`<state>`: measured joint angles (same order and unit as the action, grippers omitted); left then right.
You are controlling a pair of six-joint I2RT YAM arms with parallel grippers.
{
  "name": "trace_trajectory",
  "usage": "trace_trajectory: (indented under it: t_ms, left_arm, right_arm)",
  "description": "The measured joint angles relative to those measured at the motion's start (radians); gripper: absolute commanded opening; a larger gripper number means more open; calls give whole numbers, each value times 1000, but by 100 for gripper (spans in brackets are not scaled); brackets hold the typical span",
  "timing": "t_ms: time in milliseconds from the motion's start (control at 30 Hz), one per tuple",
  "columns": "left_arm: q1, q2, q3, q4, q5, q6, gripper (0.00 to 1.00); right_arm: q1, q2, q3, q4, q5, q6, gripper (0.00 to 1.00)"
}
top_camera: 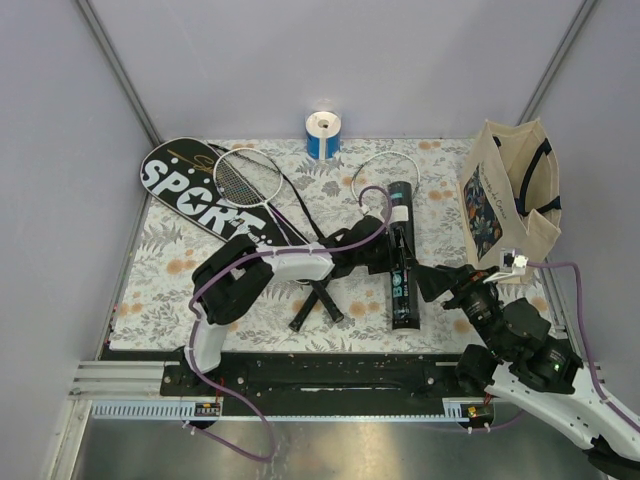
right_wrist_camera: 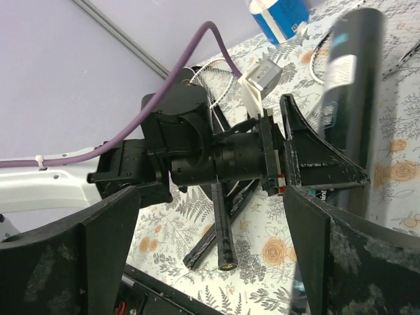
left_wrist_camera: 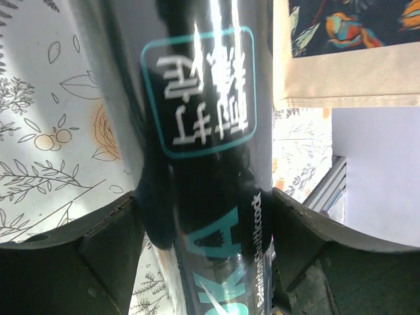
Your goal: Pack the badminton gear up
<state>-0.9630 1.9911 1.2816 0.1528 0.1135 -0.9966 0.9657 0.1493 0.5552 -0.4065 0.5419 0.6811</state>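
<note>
The black tube [top_camera: 403, 262] is held lengthwise just above the floral mat, right of centre. My left gripper [top_camera: 397, 256] reaches across from the left and is shut on the tube [left_wrist_camera: 203, 98], with a finger pressed to each side. My right gripper [top_camera: 438, 283] stands open just right of the tube's near half, nothing between its fingers. In the right wrist view the tube [right_wrist_camera: 351, 85] is to the right of the left arm's wrist. One white racket [top_camera: 240, 178] rests on the black SPORT cover [top_camera: 185, 190]. The other racket's head [top_camera: 385, 170] lies beyond the tube. Their black handles [top_camera: 318, 300] cross near the front.
A blue-and-white roll [top_camera: 323, 134] stands at the back centre. A cream tote bag [top_camera: 505, 200] with black handles stands open at the right edge, close to the tube and my right arm. Grey walls enclose three sides, and a black rail [top_camera: 330, 370] runs along the front.
</note>
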Motion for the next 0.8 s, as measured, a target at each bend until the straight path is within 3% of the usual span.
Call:
trace_trajectory:
  t_ms: [67,133,167,200,467,633,800]
  left_arm:
    - [-5,30,21,-13,2,0,76]
    - [-9,34,23,-36,3,2,83]
    - [-9,34,23,-45,3,3,96]
    - [-9,34,25,-48,3,5,99]
    - [-3,-44,18,-65,-3,29,99]
    - [30,-246,-95,-113,-52,45,99]
    - [112,-504,-163,-264,-204,118,99]
  right_arm:
    - [0,1,0,-4,5,-5,100]
    - [0,4,0,-8,16,-8,100]
    - [0,7,0,-9,18,-11,100]
    - [0,12,0,-10,21,-13,99]
    - [0,107,0,-38,46,2,100]
    - [0,212,-4,-101,75,68,100]
    - [0,374,-54,-88,78,100,100]
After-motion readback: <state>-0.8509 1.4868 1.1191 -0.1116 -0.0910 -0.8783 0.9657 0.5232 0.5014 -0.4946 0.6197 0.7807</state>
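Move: My left hand grips the shuttle tube round its middle, with the table spot for it about 5 cm below. From there the tote bag is some 25 cm right and 10 cm ahead; the crossed racket handles are about 19 cm left and 11 cm back, a little lower. From my empty right hand, the tube lies roughly 8 cm ahead, 3 cm left and 18 cm below, and the handles about 21 cm left, level fore and aft, 23 cm below. I ease my left hand down a couple of centimetres, spread its fingers to let go of the tube, then lift away and sweep about 12 cm left towards the rackets, the wrist turning some 20 degrees. Meanwhile my open right hand sinks about 11 cm towards the table, drifting slightly forward, its fingers tipping downward; it touches nothing that I can see. ##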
